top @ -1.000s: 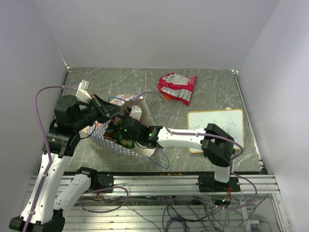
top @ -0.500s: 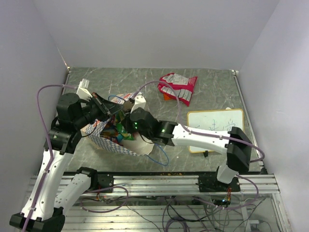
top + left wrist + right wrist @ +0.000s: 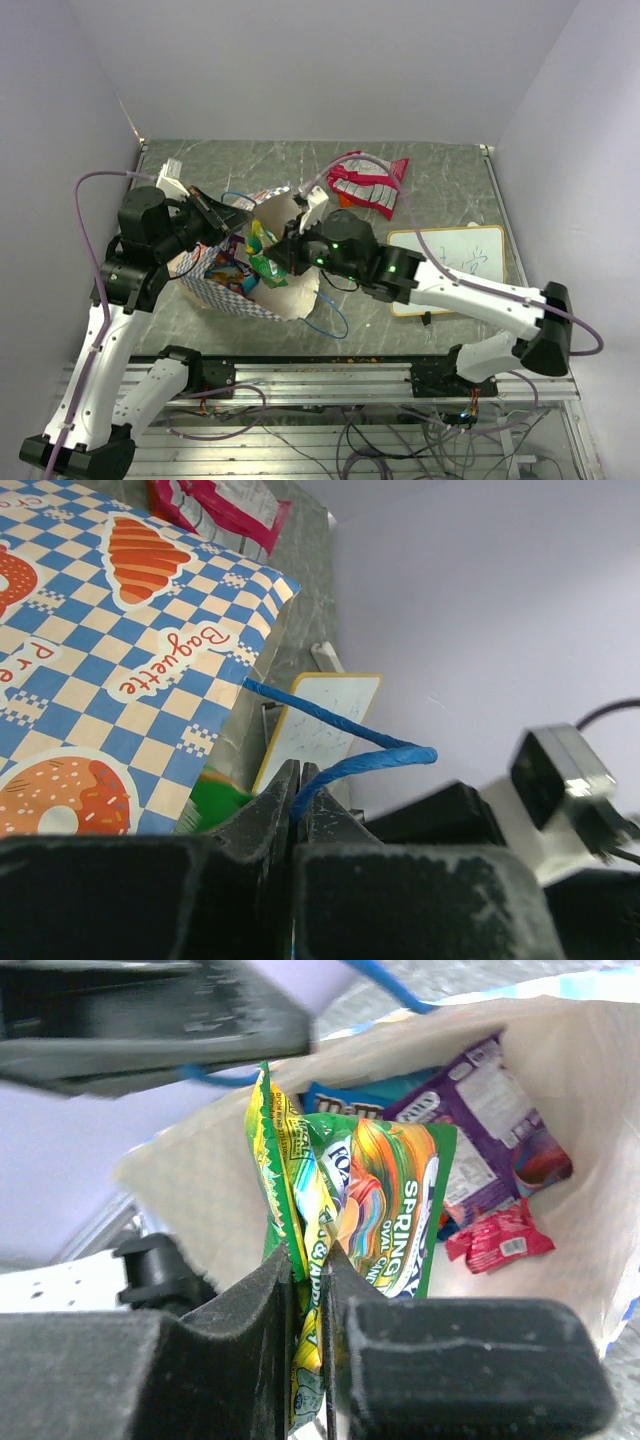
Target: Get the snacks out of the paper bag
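Note:
The paper bag (image 3: 232, 290) leans open toward the right, its checkered side (image 3: 120, 660) close to my left wrist. My left gripper (image 3: 232, 228) (image 3: 297, 770) is shut on the bag's blue string handle (image 3: 345, 763) and holds the mouth up. At the bag's mouth my right gripper (image 3: 272, 262) (image 3: 308, 1255) is shut on a green-yellow snack packet (image 3: 258, 255) (image 3: 385, 1200). Deeper inside the bag lie a purple packet (image 3: 490, 1120), a blue packet (image 3: 350, 1095) and a small red one (image 3: 498, 1240). Out on the table behind the bag rests a red-and-white packet (image 3: 368, 182).
A white framed writing board (image 3: 450, 265) lies flat to the right, under my right forearm. The bag's second blue handle (image 3: 335, 325) trails on the table toward the near edge. Grey walls close in the left, back and right sides.
My right gripper closed on the green-yellow packet inside the bag and drew it back to the bag's mouth, the arm stretching out rightwards. The left gripper kept hold of the handle.

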You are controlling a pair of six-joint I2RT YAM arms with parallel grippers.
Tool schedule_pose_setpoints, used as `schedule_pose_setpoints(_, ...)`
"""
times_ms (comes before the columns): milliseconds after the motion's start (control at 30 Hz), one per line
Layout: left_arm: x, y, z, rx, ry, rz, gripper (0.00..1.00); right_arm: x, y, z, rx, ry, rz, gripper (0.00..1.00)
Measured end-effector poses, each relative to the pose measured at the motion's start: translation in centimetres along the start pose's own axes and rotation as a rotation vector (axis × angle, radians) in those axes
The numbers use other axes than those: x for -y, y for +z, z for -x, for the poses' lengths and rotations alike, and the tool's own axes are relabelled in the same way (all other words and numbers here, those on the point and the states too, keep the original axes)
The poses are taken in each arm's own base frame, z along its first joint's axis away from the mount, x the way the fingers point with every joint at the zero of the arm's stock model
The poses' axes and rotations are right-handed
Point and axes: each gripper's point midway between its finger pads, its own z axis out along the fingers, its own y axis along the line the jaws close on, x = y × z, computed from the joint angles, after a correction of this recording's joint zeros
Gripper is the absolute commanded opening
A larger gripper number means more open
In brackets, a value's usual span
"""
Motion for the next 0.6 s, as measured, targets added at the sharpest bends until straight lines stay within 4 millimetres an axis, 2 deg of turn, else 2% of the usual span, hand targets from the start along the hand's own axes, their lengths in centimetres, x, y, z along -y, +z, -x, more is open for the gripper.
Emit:
schedule_pose_setpoints(167,-0.1,0.2,1.0,0.02,0.036,0.048,0.07,-2.2,-3.8,2.1,0.035,-0.035,0.13,0.0)
schedule_pose_setpoints(300,-0.2,0.4,1.9,0.04,0.088,0.08,0.07,-2.3,-6.2,3.4,0.05,-0.091,0.148,0.0)
schedule_pose_setpoints(400,-0.2,0.7,2.7,0.041,0.128,0.109,0.07,-1.7,-7.5,5.1,0.065,-0.142,0.094,0.0)
schedule_pose_setpoints(500,-0.2,1.4,3.3,0.037,0.16,0.123,0.07,-0.5,-8.5,7.9,0.121,-0.184,0.0,0.0)
schedule_pose_setpoints(600,-0.6,1.7,3.2,0.025,0.167,0.136,0.07,1.6,-9.7,11.1,0.192,-0.226,-0.14,0.0)
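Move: Far ahead and to the right of the right hand, which already pinches the green snack packet, lies the pink snack bag: about 38 cm farther out, 22 cm right and 27 cm down. The orange packet peeks from under its near left side, some 4 cm nearer and 7 cm left of it. The paper bag's middle sits roughly 4 cm ahead of the right hand, 11 cm left and 16 cm lower. From the left hand, the pink bag is about 34 cm ahead, 34 right and 33 down. Lifting the green packet about 12 cm and carrying it some 9 cm right, past the paper bag's right rim, the right hand keeps its pinch; it first draws back a little, then swings forward, fingertips tilting up and finally turning clockwise. The left hand, still shut on the blue handle, eases about 3 cm forward and rolls slightly, its left side rising. ##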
